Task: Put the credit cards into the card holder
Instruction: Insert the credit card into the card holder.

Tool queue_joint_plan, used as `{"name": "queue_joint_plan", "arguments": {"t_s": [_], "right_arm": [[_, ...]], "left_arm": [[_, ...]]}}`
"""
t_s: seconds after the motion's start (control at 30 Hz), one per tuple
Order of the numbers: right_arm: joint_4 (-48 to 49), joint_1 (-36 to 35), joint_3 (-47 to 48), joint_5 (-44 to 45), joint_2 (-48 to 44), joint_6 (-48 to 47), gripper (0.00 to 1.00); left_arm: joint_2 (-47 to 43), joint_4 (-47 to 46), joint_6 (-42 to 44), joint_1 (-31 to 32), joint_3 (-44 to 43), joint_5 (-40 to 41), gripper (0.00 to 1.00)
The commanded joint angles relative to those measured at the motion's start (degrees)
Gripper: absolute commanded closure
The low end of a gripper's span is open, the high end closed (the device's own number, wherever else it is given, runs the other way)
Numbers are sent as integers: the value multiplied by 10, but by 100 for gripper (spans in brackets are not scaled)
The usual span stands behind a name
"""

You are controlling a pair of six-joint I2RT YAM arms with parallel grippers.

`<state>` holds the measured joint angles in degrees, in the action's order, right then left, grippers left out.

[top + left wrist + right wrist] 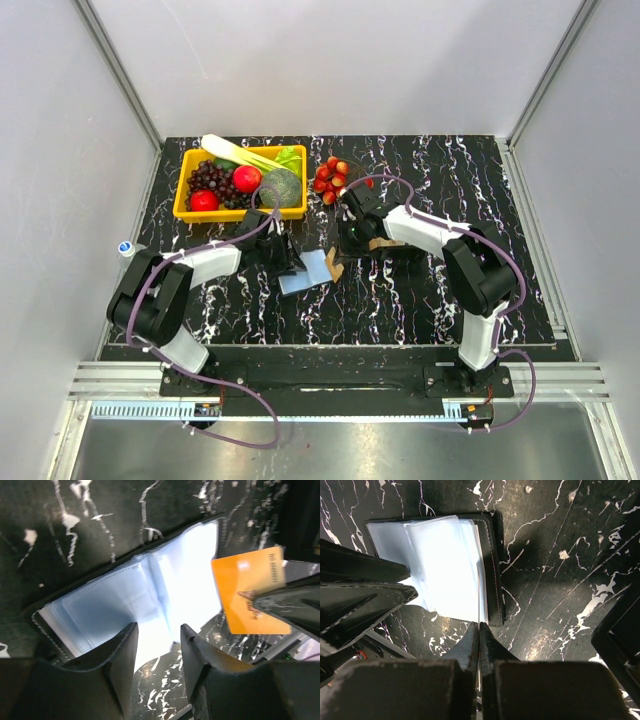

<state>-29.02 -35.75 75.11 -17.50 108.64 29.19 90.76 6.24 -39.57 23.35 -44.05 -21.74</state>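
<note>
The card holder [125,590] lies open on the black marbled table, light-blue inside facing up, black edge around it; it also shows in the top view [305,271] and the right wrist view [435,555]. My left gripper [157,632] stands open at the holder's near edge, with only table and a blue page between its fingers. An orange credit card [247,587] hangs tilted just right of the holder. My right gripper [479,625] is shut on this card [480,614], seen edge-on, its far edge at the holder's right side. In the top view the card [334,266] sits beside the holder.
A yellow basket [187,211] of fruit and vegetables stands at the back left. A cluster of small red fruits [332,180] lies behind the right arm. A tan piece [381,243] shows beside the right arm. A black tray's corner [620,630] is at the right.
</note>
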Motion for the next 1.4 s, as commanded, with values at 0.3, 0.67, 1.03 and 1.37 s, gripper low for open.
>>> {"name": "queue_joint_plan", "arguments": {"t_s": [0.3, 0.67, 1.03, 1.37], "right_arm": [[71, -4, 38, -45, -69, -21, 100], [64, -4, 48, -97, -9, -25, 100], [111, -24, 47, -128, 28, -4, 100], [102, -42, 44, -84, 46, -4, 100]], "left_arm": [[20, 36, 32, 10, -18, 71, 63], [67, 84, 52, 20, -87, 100, 68], [3, 91, 22, 20, -34, 136, 72], [-8, 111, 25, 20, -45, 143, 78]]}}
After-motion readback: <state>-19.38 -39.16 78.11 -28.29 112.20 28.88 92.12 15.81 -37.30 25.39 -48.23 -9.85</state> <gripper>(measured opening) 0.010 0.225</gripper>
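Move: The open card holder lies about 8 cm to the right hand's left, some 3 cm nearer the base and 4 cm below it. From the left hand it is roughly 3 cm right, level fore-and-aft and 3 cm below. The black box sits about 13 cm right of the right hand and 3 cm farther out; the red fruit lies some 18 cm straight ahead of it. Right hand raises its held card, then lowers it about 6 cm left over the holder; left fingers narrow. ##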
